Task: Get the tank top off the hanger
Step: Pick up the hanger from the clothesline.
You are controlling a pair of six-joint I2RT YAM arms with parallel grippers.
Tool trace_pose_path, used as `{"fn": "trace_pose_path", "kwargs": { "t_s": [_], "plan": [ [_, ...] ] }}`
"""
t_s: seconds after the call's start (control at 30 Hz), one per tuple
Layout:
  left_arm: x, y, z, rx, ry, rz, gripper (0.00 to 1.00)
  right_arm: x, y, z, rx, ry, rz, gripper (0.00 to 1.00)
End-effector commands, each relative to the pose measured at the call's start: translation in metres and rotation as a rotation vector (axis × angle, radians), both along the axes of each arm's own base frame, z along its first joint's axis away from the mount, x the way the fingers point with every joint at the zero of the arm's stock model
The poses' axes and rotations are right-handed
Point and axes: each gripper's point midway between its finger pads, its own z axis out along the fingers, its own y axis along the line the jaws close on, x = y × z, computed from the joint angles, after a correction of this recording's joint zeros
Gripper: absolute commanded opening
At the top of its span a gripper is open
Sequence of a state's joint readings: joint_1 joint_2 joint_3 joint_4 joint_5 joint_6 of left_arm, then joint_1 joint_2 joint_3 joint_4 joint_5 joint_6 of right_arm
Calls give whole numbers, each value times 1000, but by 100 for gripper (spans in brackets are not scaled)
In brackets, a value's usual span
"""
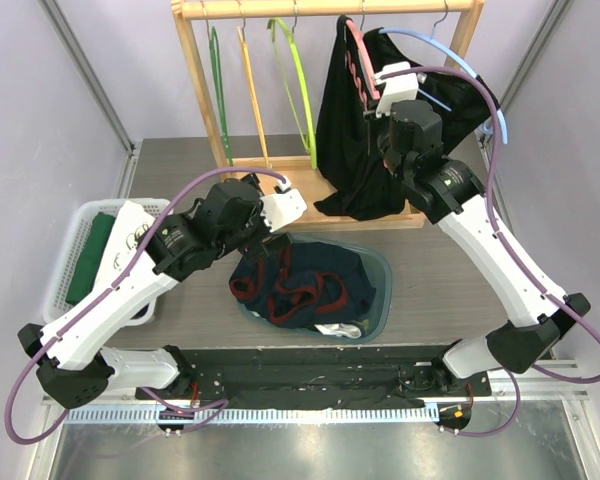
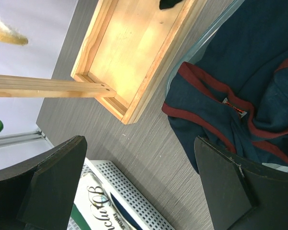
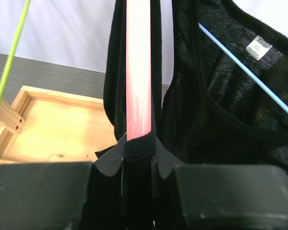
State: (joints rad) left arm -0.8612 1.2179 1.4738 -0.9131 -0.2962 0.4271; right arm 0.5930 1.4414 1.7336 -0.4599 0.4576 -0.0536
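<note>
A black tank top (image 1: 355, 150) hangs on a pink hanger (image 1: 360, 60) on the wooden rack, beside a second black garment on a light blue hanger (image 1: 460, 60). My right gripper (image 1: 375, 100) is up at the pink hanger. In the right wrist view it (image 3: 139, 163) is shut on the tank top's black strap (image 3: 139, 146), which wraps the pink hanger (image 3: 138, 72). My left gripper (image 1: 275, 245) is high over the table. In the left wrist view it (image 2: 144, 187) is open and empty.
The wooden rack (image 1: 195, 90) holds empty green (image 1: 218, 90), orange (image 1: 250, 90) and lime (image 1: 298, 80) hangers over its tray base (image 2: 134, 48). A bluish tub (image 1: 380, 290) holds navy clothes with red trim (image 2: 240, 72). A white basket (image 1: 65, 265) with folded items stands left.
</note>
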Motion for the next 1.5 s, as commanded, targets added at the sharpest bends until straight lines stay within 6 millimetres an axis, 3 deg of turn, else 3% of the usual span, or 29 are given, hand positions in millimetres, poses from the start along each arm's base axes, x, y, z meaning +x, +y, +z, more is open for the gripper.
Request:
{"fn": "trace_pose_path", "kwargs": {
  "t_s": [0.0, 0.17, 0.4, 0.53, 0.73, 0.9, 0.97, 1.17, 1.2, 1.3, 1.47],
  "plan": [
    [4, -1, 18, -45, -51, 9, 100, 0, 7, 39, 88, -130, 35, 1],
    [5, 0, 17, -39, -49, 10, 100, 3, 7, 45, 104, -175, 11, 1],
    [5, 0, 14, -31, -50, 10, 100, -22, -20, 97, 168, -342, -33, 1],
    [5, -1, 12, -33, -42, 9, 100, -32, -25, 113, 192, -405, -23, 1],
    [5, 1, 13, -30, -49, 14, 100, -27, -18, 113, 201, -401, -2, 1],
    [4, 5, 17, -30, -61, 20, 100, -36, -16, 97, 171, -316, 34, 1],
    [5, 5, 20, -31, -72, 22, 100, -45, -14, 91, 167, -283, 76, 1],
    [7, 5, 26, -37, -84, 30, 100, -97, -28, 69, 181, -164, 161, 1],
    [8, 5, 26, -38, -85, 34, 100, -104, -30, 57, 195, -129, 164, 1],
    [7, 7, 30, -40, -89, 34, 100, -134, -44, 59, 231, -136, 195, 1],
    [7, 11, 32, -35, -93, 42, 100, -175, -63, 87, 273, -195, 239, 1]
  ]
}}
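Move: The right hand is already shut on the near end of the pink hanger with the black tank top; its hook sits on the wooden rod about 15 cm ahead, 4 cm left and 13 cm above. The blue hanger hangs some 13 cm ahead, 8 cm right and 5 cm up; the lime hanger about 13 cm ahead, 15 cm left, roughly level. From the left hand, the pink hanger's hook is about 28 cm ahead, 15 cm right and 24 cm up. Up by about 3 cm and slightly back first, the right hand lifts the pink hanger by its near end, pauses briefly, then draws quickly back away from the rod and somewhat right, some 15 cm back overall. The wrist rolls its left side up and turns counter-clockwise, each about 10 degrees, while the fingers keep their pinch on the hanger. ##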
